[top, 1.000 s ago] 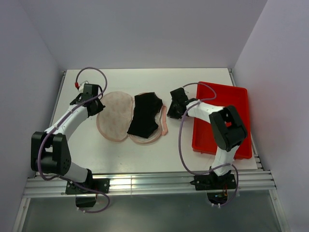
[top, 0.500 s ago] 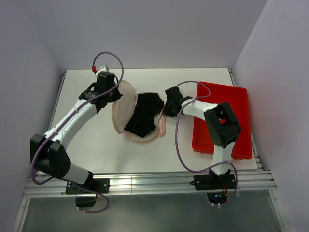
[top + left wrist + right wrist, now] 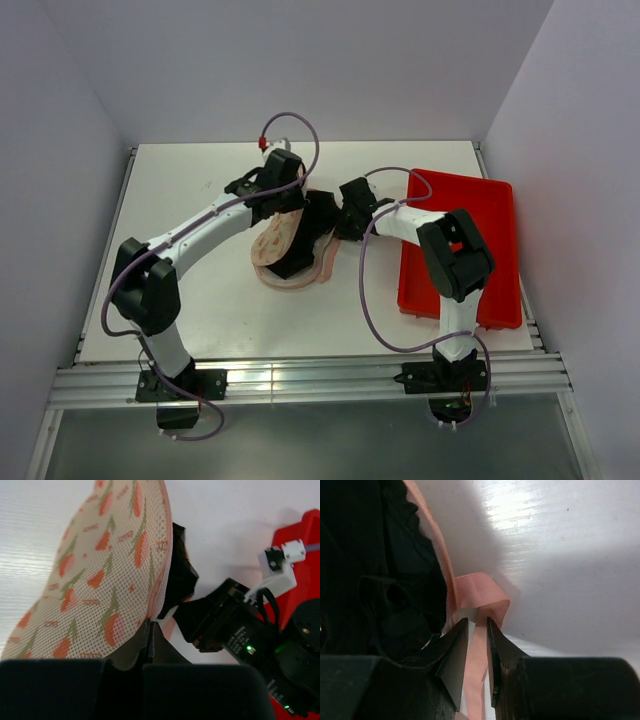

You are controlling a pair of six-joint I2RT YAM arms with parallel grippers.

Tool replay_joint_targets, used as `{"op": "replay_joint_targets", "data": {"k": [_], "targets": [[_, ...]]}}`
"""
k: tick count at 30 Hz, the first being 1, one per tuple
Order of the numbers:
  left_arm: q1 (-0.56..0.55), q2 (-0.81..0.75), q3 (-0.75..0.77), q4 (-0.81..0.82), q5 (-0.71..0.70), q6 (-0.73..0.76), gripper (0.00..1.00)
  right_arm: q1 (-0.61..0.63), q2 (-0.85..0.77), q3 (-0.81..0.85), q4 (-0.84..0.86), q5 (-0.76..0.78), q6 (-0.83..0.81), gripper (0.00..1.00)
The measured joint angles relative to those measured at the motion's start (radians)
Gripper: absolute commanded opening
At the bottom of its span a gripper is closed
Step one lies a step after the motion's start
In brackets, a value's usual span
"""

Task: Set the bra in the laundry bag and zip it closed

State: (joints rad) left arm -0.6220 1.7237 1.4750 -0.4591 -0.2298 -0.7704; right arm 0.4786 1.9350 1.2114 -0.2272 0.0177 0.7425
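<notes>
The laundry bag's left lobe stands up on edge, its orange-red print facing out, and leans over the black bra that lies on the other lobe. My left gripper is shut on the raised lobe's rim; the left wrist view shows the lobe rising from the pinched gripper, with the bra behind it. My right gripper sits at the bag's right edge. In the right wrist view a pink strap of the bag's rim lies loose between its part-open jaws, beside the bra.
A red plastic tray lies at the right, under the right arm's elbow. White walls close the table on three sides. The right gripper's black body is close in front of the left wrist camera.
My left gripper has carried the bag's left lobe up and to the right, from flat on the table to standing over the bra. The right gripper has shifted slightly left.
</notes>
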Motion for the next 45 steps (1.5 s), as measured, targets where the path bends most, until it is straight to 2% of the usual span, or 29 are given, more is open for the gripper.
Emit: {"op": "replay_joint_targets", "data": {"k": [10,22,36,45], "targets": [[-0.104,0.148,0.09,0.043,0.031,-0.021,0.0,0.002,0.005,0.0,0.017,-0.011,0.01,0.29],[-0.13,0.314,0.05,0.137,0.083,-0.056,0.0,0.002,0.007,-0.003,0.026,-0.011,0.018,0.29],[-0.127,0.374,-0.036,0.232,0.154,-0.089,0.0,-0.004,-0.047,-0.061,0.016,-0.006,0.034,0.3],[-0.134,0.31,-0.155,0.306,0.188,-0.088,0.0,-0.047,-0.18,-0.078,-0.025,0.003,0.037,0.31]]}}
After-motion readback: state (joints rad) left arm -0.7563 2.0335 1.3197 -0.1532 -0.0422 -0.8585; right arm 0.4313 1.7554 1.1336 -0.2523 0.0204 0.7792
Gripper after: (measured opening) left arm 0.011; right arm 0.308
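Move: The left gripper already pinches the edge of the bag's mesh lid. The lid belongs over the bag's right rim, about 10 cm to its right, 4 cm back and 17 cm below. The black bra lies under the lid, some 3 cm right, 1 cm back and 16 cm down. The peach strap is roughly 9 cm right, 7 cm back and 17 cm below. From the part-open right gripper, that rim is 2 cm left, 2 cm back and 1 cm down. Keep the lid edge pinched and bring the left gripper down about 16 cm and right some 9 cm, going right first, then steeply down over the bra to the right rim, easing back 5 cm at the end while tipping the fingers down about 15 degrees. Hold the right gripper at the rim, part-open, then lift it nearly 5 cm and draw it slightly right, clear of the arriving lid. ##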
